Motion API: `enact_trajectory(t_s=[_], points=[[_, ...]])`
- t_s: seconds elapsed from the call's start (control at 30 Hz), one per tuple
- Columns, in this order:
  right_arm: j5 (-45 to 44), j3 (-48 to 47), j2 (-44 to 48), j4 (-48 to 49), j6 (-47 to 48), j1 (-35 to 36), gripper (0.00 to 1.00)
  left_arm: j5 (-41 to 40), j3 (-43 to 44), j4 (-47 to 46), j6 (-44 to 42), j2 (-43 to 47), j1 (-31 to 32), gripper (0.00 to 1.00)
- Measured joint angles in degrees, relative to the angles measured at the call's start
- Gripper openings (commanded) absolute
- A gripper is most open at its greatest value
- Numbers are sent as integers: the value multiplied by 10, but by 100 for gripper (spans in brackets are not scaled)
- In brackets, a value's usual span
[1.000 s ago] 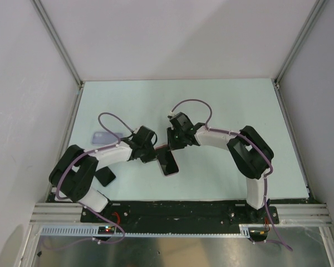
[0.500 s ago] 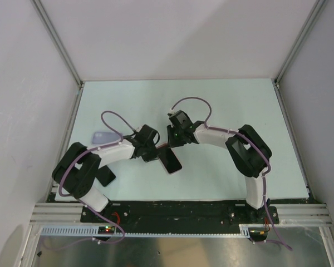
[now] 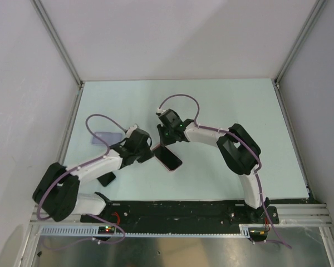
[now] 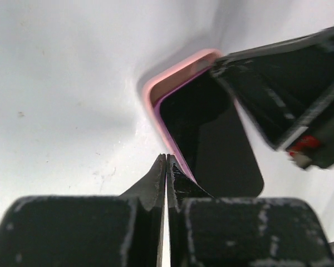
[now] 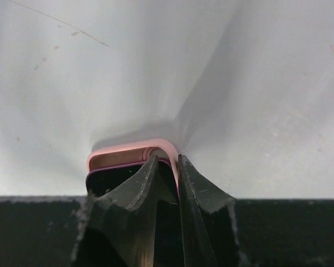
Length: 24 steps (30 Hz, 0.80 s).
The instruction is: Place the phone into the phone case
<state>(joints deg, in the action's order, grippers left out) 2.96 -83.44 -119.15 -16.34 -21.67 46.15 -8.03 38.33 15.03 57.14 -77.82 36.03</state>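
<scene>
A black phone (image 3: 168,157) lies screen up, partly seated in a pink phone case (image 4: 172,75) near the middle of the table. At its far end the case rim (image 5: 128,150) stands clear of the phone (image 5: 108,175). My right gripper (image 5: 167,158) is shut on the case's corner wall, one finger on the phone's face and the other outside the rim. It sits at the phone's far end in the top view (image 3: 163,142). The left gripper (image 4: 166,157) is shut with nothing between its tips, which are raised above the phone's left edge (image 3: 152,151).
A flat lavender object (image 3: 106,137) lies on the table to the left of the arms. A small black object (image 3: 106,179) sits near the front edge beside the left arm. White walls with metal rails (image 3: 67,55) close in the table.
Both grippers and the phone in its case have shifted left and slightly farther away. The left arm has stretched out, its elbow lower and to the left. The right jaws have narrowed.
</scene>
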Motion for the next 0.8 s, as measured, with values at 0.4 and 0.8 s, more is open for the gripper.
enact_trajectory(t_s=[0.4, 0.8], points=[[-7, -16, -8, 0, 4, 10, 54, -20, 55, 20, -57, -28, -66, 24], [-13, 124, 173, -20, -61, -23, 68, 66, 189, 17, -236, -189, -83, 37]])
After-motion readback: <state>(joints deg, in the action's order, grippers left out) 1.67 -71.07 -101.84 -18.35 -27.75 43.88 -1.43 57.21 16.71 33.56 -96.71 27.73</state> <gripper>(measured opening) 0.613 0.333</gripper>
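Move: The phone case, with the phone lying in it off-centre, has its middle about 6 cm to the left hand's right, a centimetre ahead and 3 cm below. Its far corner, where the left hand is going, is roughly 8 cm ahead and 2 cm right of that hand. The right hand is already at that corner, the case's middle some 7 cm back and 4 cm right of it. A blue case lies about 21 cm left of the left hand and 11 cm ahead. Up a little and then forward about 8 cm, bowing out to the left past the case's long side and dipping at the end, the left hand comes to the far corner, turning some 15 degrees clockwise and opening its shut fingers about a third. The right fingers, astride the rim there, nudge left a centimetre, then spread and come free, lifting over 5 cm while drawing right and back. ##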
